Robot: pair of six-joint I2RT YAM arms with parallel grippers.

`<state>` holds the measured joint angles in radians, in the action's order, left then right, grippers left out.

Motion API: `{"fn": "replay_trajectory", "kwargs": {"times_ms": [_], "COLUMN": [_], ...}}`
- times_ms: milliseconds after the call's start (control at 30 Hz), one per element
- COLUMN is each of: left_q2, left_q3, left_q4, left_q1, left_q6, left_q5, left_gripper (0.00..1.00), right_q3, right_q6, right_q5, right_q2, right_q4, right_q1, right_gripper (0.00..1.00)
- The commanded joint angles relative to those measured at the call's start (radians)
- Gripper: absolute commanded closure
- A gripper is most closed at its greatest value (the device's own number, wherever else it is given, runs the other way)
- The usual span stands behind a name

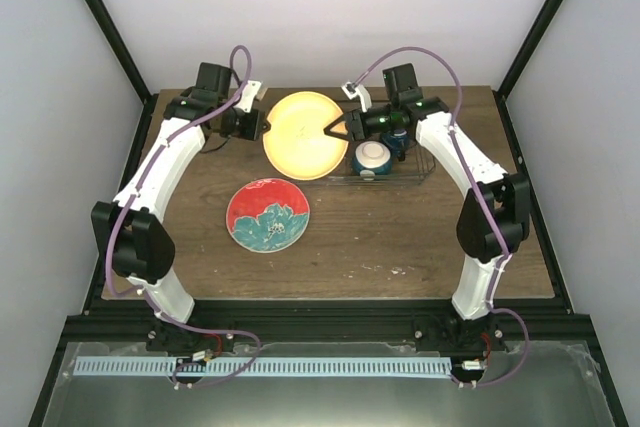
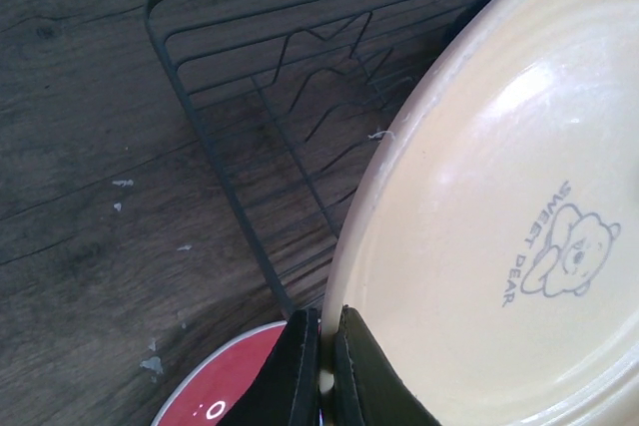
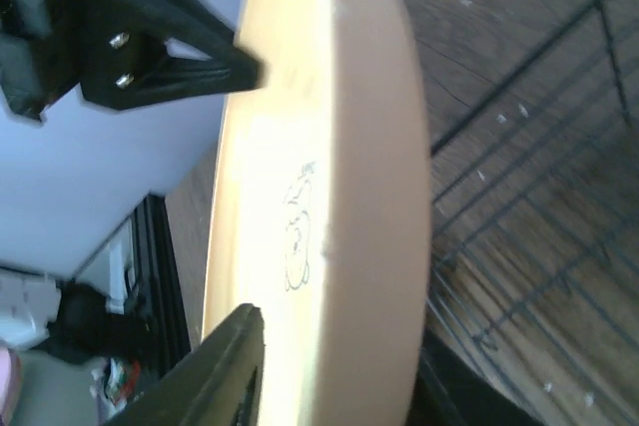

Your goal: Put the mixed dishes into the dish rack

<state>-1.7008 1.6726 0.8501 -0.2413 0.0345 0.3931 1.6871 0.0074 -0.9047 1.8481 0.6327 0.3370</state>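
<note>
The orange-yellow plate (image 1: 300, 135) is held tilted above the table at the back, left of the dish rack (image 1: 418, 175). My left gripper (image 1: 262, 125) is shut on its left rim; in the left wrist view the plate (image 2: 499, 197) sits pinched in that gripper (image 2: 324, 366). My right gripper (image 1: 335, 130) is closing on the opposite rim, and in the right wrist view its open fingers (image 3: 235, 356) straddle the plate (image 3: 339, 197). The red-and-teal floral plate (image 1: 268, 214) lies flat on the table. The cream-white bowl (image 1: 372, 158) and dark blue mug (image 1: 398, 137) sit in the rack.
The wire rack (image 2: 210, 147) lies on the wooden table under and right of the raised plate, its dividers (image 3: 519, 226) showing below. The floral plate's red rim (image 2: 220, 386) shows beneath my left fingers. Black frame posts stand at the table's back corners.
</note>
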Motion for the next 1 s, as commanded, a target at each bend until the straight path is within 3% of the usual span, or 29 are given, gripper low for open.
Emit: {"fn": "replay_trajectory", "kwargs": {"times_ms": [0,167,267,300,433,467,567,633,867,967], "left_q2": [-0.01,-0.017,-0.029,-0.033,-0.029,-0.027,-0.021,-0.017,0.017,0.011], "left_q3": [0.005,-0.012,-0.012,-0.008,0.002,0.006,0.033,0.055,0.045,0.047], "left_q4": [-0.058,-0.085,-0.091,-0.088,-0.08,-0.081,-0.079,-0.079,-0.129,-0.122], "left_q1": [-0.002,-0.002,-0.001,-0.002,-0.001,-0.001,0.006,0.019,0.092,0.103], "left_q6": [-0.003,-0.018,-0.028,-0.031,-0.031,-0.038,-0.064,-0.091,-0.146,-0.14], "left_q5": [0.051,0.047,0.021,0.009,-0.061,-0.091,-0.175,-0.204,-0.183,-0.185], "left_gripper": [1.0,1.0,0.96,0.89,0.45,0.32,0.06,0.01,0.0,0.0], "right_q3": [0.041,0.07,0.118,0.142,0.272,0.292,0.268,0.211,-0.067,-0.151], "right_q6": [0.024,0.007,-0.031,-0.047,-0.141,-0.164,-0.235,-0.292,-0.58,-0.707], "right_q5": [-0.15,-0.143,-0.082,-0.051,0.085,0.112,0.196,0.274,0.528,0.564], "right_q2": [0.032,0.05,0.068,0.078,0.116,0.117,0.083,0.049,-0.052,-0.074], "right_q4": [-0.088,-0.07,-0.02,-0.001,0.059,0.05,-0.054,-0.15,-0.543,-0.737], "right_q1": [-0.001,-0.001,-0.001,-0.001,-0.002,-0.002,-0.002,-0.003,-0.002,-0.004], "right_gripper": [0.73,0.98,0.99,0.99,0.99,0.99,0.99,0.99,0.99,0.99]}}
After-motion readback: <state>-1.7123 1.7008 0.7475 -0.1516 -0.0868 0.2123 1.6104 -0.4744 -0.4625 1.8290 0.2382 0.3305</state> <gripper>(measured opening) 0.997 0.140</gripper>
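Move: The cream plate is held level by the left fingers at its left rim, its middle some 9 cm right of that hand and 2 cm back. From the right hand, whose fingers straddle the right rim, its middle lies about 7 cm left and 2 cm back. Below the right hand, about 18 cm down, the rack's middle is 5 cm right and 6 ahead, with the bowl 8 cm right and 2 ahead and the blue mug 15 right and 6 ahead. The right fingers close and pinch the plate's right rim; only then do the left fingers open wide and let go, that hand backing off about 6 cm left and 5 forward, turning counter-clockwise. The right hand carries the plate roughly 9 cm forward over the rack, dipping, rising, then easing down and to the right, while rolling it some 45 degrees, far edge up and near edge down. ##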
